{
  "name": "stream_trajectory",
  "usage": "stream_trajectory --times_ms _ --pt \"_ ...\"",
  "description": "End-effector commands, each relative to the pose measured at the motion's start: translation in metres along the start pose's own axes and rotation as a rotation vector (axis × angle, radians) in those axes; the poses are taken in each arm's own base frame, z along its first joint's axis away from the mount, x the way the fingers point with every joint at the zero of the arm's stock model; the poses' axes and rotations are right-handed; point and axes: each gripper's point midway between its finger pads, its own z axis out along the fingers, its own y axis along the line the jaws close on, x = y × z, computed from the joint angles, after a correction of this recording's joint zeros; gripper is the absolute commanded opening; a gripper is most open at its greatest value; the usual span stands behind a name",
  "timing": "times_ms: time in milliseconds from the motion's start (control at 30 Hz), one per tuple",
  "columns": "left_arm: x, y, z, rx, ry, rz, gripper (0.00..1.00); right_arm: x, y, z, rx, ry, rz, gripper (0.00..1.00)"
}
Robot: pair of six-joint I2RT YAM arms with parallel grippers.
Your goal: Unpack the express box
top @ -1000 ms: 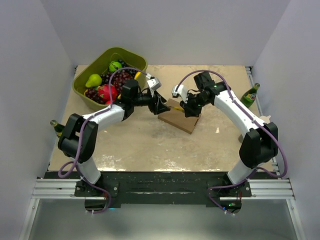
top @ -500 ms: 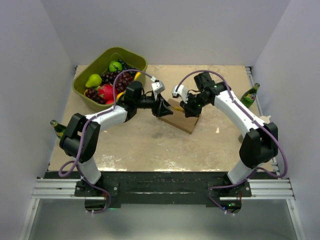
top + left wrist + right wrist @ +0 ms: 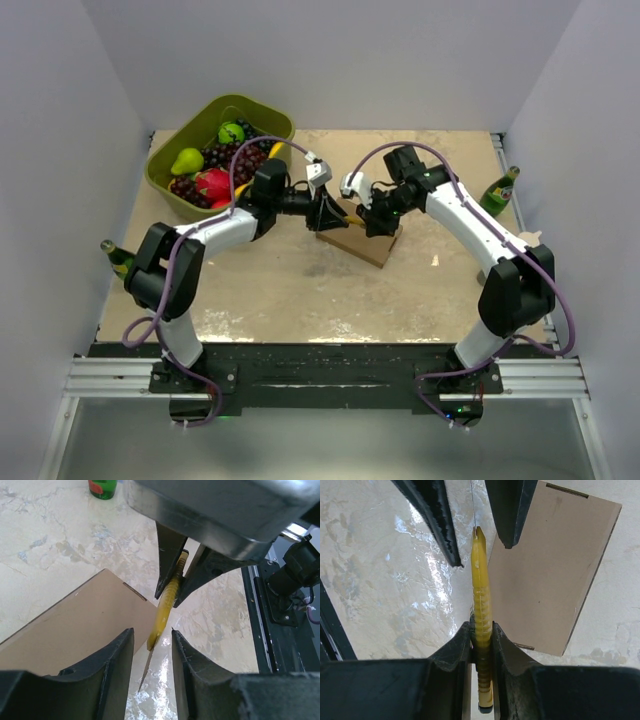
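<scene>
The express box [image 3: 366, 243] is a flat brown cardboard mailer lying shut on the table, also seen in the left wrist view [image 3: 75, 625] and the right wrist view [image 3: 550, 570]. My right gripper [image 3: 373, 216] [image 3: 481, 626] is shut on the ribbed handle of a yellow utility knife [image 3: 481, 590], held above the box's left edge with its thin blade out. My left gripper [image 3: 330, 213] [image 3: 152, 632] faces it, open. Its two fingers stand on either side of the knife [image 3: 166, 602] at its blade end, with a gap on each side.
An olive-green tub [image 3: 262, 112] of fruit stands at the back left. A green bottle [image 3: 502, 188] sits at the table's right edge and another bottle [image 3: 115, 256] at the left edge. White walls close in three sides.
My left gripper has moved right towards the knife and its jaws have narrowed around the blade end. The right gripper has stayed shut on the knife, almost still.
</scene>
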Motion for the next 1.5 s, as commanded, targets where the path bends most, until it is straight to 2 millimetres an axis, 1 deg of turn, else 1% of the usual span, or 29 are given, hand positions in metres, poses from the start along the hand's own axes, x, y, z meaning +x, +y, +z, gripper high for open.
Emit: stream_trajectory --times_ms 0,33,67,233,267,367,467,633,800,833,867,933,1033,1100,1133,1167,1300,1333,1367,1467 --pt "-0.019 -0.003 0.006 0.038 -0.035 0.063 0.36 -0.022 0.004 -0.012 0.01 -0.072 -0.041 0.0" --pt "-0.018 -0.003 0.007 0.044 -0.035 0.065 0.34 -0.022 0.004 -0.011 0.006 -0.068 -0.042 0.0" --pt "-0.02 -0.005 0.007 0.049 -0.036 0.069 0.27 -0.02 0.004 -0.01 0.003 -0.062 -0.04 0.0" --pt "-0.019 -0.008 0.011 0.076 -0.033 0.074 0.17 -0.023 0.006 -0.008 -0.012 -0.071 -0.024 0.0" --pt "-0.018 -0.007 0.011 0.077 -0.033 0.075 0.12 -0.024 0.006 -0.007 -0.013 -0.073 -0.022 0.0" --pt "-0.017 -0.01 0.012 0.088 -0.029 0.078 0.0 -0.025 0.006 -0.006 -0.017 -0.073 -0.011 0.0" --pt "-0.016 -0.011 0.012 0.095 -0.025 0.081 0.0 -0.026 0.006 -0.004 -0.019 -0.077 0.007 0.0" --pt "-0.019 -0.011 0.006 0.085 -0.033 0.078 0.0 -0.033 0.002 -0.005 -0.008 -0.097 0.057 0.0" --pt "-0.017 -0.009 0.002 0.072 -0.036 0.069 0.0 -0.037 -0.001 -0.005 -0.009 -0.104 0.059 0.0" --pt "-0.017 -0.007 0.002 0.058 -0.037 0.068 0.13 -0.038 -0.002 -0.005 -0.008 -0.107 0.058 0.0" --pt "-0.017 -0.006 0.003 0.055 -0.037 0.064 0.2 -0.041 -0.004 -0.006 -0.006 -0.112 0.052 0.0" --pt "-0.018 -0.005 0.004 0.057 -0.042 0.062 0.27 -0.042 -0.006 -0.006 -0.005 -0.104 0.052 0.0" --pt "-0.02 -0.004 0.006 0.067 -0.049 0.057 0.3 -0.043 -0.009 -0.003 -0.012 -0.096 0.05 0.0" --pt "-0.02 -0.003 0.008 0.073 -0.05 0.057 0.29 -0.044 -0.011 -0.002 -0.015 -0.094 0.052 0.0" --pt "-0.022 -0.004 0.008 0.08 -0.053 0.064 0.21 -0.045 -0.011 -0.003 -0.018 -0.098 0.051 0.0" --pt "-0.021 -0.004 0.009 0.083 -0.051 0.06 0.17 -0.046 -0.01 -0.003 -0.018 -0.099 0.049 0.0" --pt "-0.024 -0.004 0.01 0.091 -0.057 0.064 0.11 -0.043 -0.01 0.0 -0.022 -0.09 0.059 0.0" --pt "-0.024 -0.006 0.01 0.103 -0.057 0.066 0.03 -0.042 -0.01 0.001 -0.024 -0.091 0.062 0.0" --pt "-0.023 -0.006 0.01 0.106 -0.055 0.063 0.0 -0.042 -0.01 0.001 -0.024 -0.091 0.064 0.0" --pt "-0.023 -0.008 0.01 0.117 -0.053 0.064 0.0 -0.042 -0.01 0.002 -0.025 -0.093 0.074 0.0"
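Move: The left hand's half-open fingers already straddle the blade; the nose of the yellow knife, gripped in the right hand, lies about 2 cm to this hand's right, level with it in reach and height. From the right hand, that nose is some 5 cm left, 1 cm ahead and 2 cm higher. Counted from the left hand, the cardboard box lies roughly 4 cm ahead, 5 cm right and 15 cm below, and the fruit basket about 20 cm ahead, 31 cm left and 9 cm lower. The left hand almost stays put in the air over the near side of the box, closing its fingers to about half their gap, parting them slightly, then closing again so that they end pinching the knife's nose from both sides. Meanwhile the right hand keeps its grip on the handle, eases back half a centimetre, then feeds the knife about 1.5 cm left and 1 cm forward into the left fingers, tilting some 5 degrees. ##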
